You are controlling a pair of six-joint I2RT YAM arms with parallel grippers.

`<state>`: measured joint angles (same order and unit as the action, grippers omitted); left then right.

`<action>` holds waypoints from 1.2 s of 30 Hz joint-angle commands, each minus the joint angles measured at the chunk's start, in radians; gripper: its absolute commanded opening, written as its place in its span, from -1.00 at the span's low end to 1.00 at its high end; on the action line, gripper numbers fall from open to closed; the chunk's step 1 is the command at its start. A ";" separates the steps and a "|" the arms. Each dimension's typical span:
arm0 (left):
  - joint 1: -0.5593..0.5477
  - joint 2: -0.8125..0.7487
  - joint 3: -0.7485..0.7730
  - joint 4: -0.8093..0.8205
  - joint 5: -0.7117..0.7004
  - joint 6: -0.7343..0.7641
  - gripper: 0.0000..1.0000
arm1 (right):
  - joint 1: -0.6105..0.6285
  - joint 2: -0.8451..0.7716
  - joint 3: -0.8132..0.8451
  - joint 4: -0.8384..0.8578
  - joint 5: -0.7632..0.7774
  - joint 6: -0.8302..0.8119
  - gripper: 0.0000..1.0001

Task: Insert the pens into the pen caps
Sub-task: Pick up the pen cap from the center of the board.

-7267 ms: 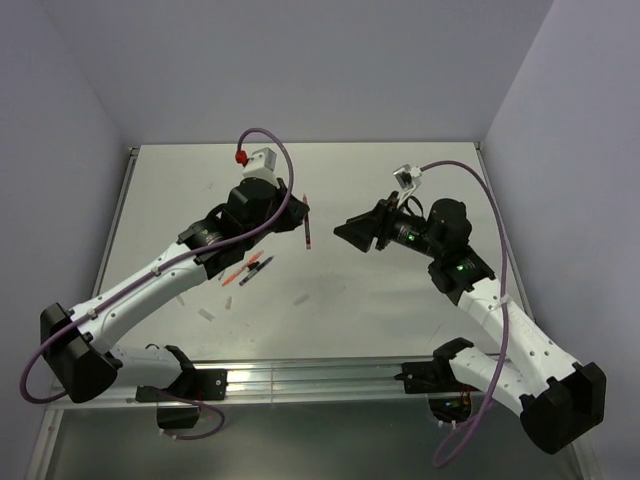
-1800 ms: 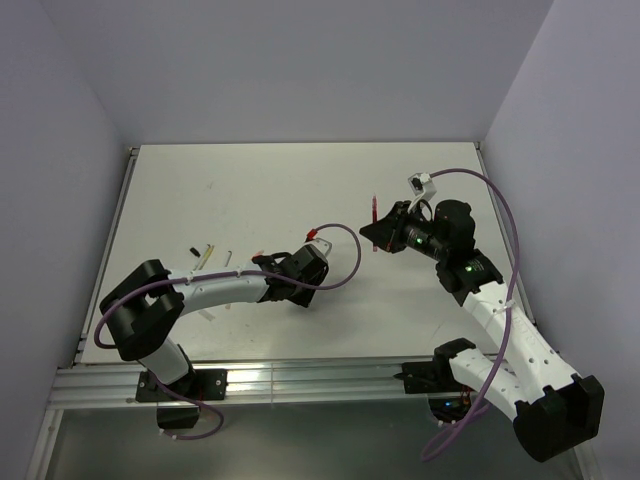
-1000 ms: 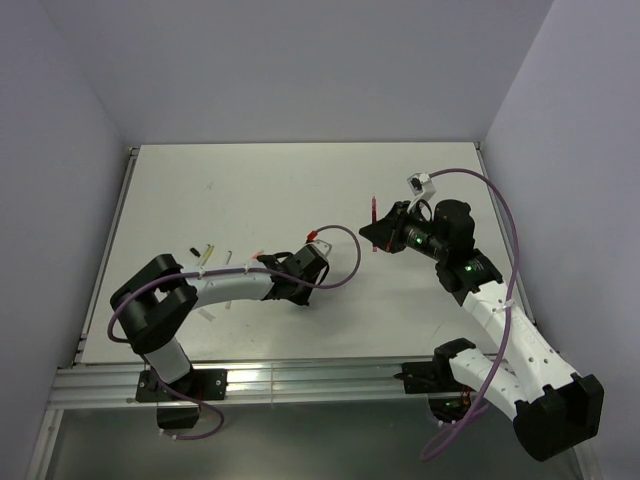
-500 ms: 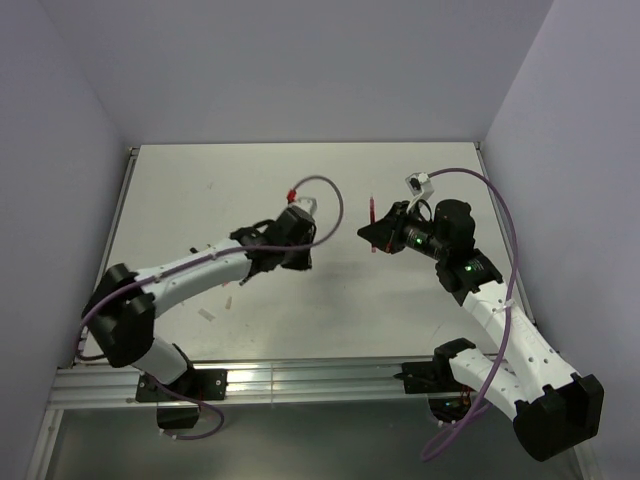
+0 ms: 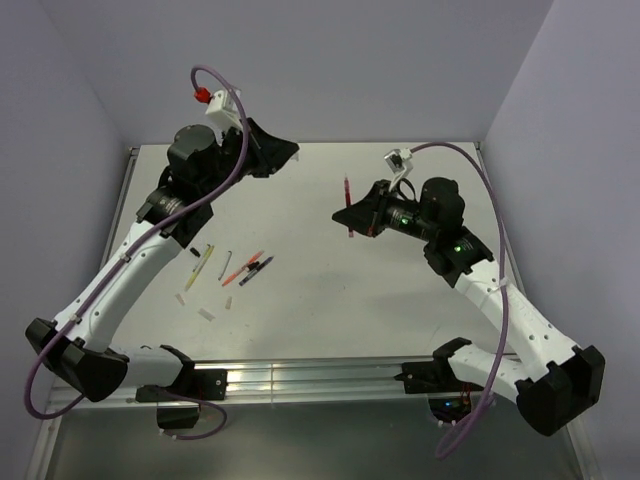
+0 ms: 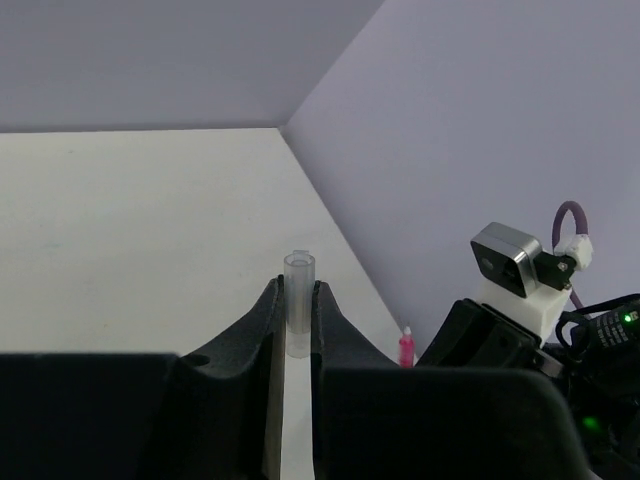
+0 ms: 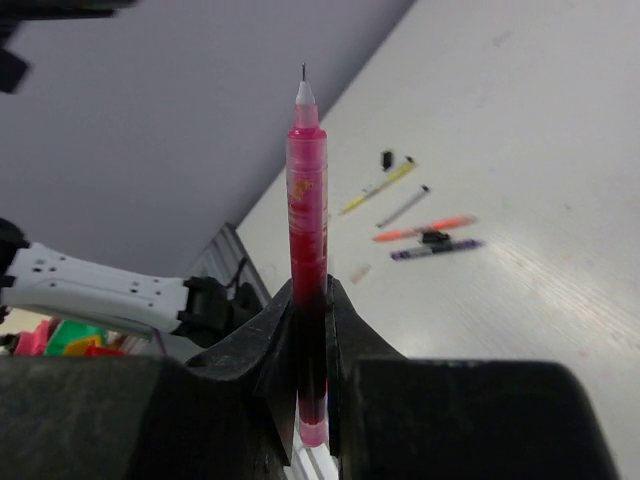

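Note:
My left gripper [image 5: 290,151] is raised over the back of the table, shut on a clear pen cap [image 6: 298,300] that stands upright between its fingers [image 6: 268,310]. My right gripper [image 5: 347,215] faces it from the right, shut on a red pen [image 7: 307,200] whose tip points up; the same red pen [image 5: 348,200] shows in the top view, and its tip [image 6: 406,348] in the left wrist view. The two grippers are apart. On the table lie a yellow pen [image 5: 205,262], a white-black pen [image 5: 228,265], an orange pen [image 5: 243,268] and a dark purple pen [image 5: 256,270].
Loose clear caps [image 5: 186,298] [image 5: 207,315] lie near the front left of the table [image 5: 400,290], and a black cap [image 5: 194,253] sits beside the yellow pen. Purple-grey walls close the table at the back and on both sides. A metal rail [image 5: 300,378] runs along the near edge.
My left arm rose from the table's middle to high at the back left, carrying the clear cap. My right gripper moved a little left and up with the red pen.

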<state>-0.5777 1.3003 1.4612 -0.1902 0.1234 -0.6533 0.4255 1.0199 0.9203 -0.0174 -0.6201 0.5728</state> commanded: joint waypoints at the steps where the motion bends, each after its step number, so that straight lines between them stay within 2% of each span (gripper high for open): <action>1: 0.033 0.030 0.001 0.141 0.195 -0.038 -0.99 | 0.058 0.038 0.091 0.097 0.019 0.064 -1.00; 6: 0.044 -0.010 -0.151 0.404 0.266 -0.098 -0.99 | 0.120 0.126 0.147 0.126 0.034 0.088 -1.00; 13: 0.072 -0.042 -0.263 0.526 0.321 -0.161 -0.99 | 0.174 0.180 0.098 0.191 0.028 0.081 -1.00; 20: 0.113 -0.041 -0.280 0.548 0.361 -0.181 -0.99 | 0.197 0.183 0.097 0.172 0.039 0.065 -1.00; 36: 0.116 -0.012 -0.292 0.575 0.412 -0.207 -0.99 | 0.217 0.181 0.114 0.148 0.043 0.050 -1.00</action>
<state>-0.4641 1.2896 1.1755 0.3325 0.5072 -0.8513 0.6353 1.2148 1.0069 0.1020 -0.5896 0.6434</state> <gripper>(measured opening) 0.140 0.173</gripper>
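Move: The left hand, holding the clear pen cap, has the red pen's middle about 11 cm to its right, 6 cm back and 10 cm lower. On the board, some 41 cm below that hand, the purple pen lies about 13 cm to the left and 2 cm back, the orange pen 17 cm left and 1 cm back. From the right hand, which pinches the pen tip-up, the cap is about 11 cm left, 6 cm ahead and 10 cm up. With the red pen still pinched, the right hand carries it about 8 cm left towards the underside of the cap, arching some 3 cm up and back down before easing to a stop. The left hand keeps its grip on the cap, dips about 3 cm and mostly recovers, drifts slightly back and right, and turns some 15 degrees clockwise while rolling its left side down. ##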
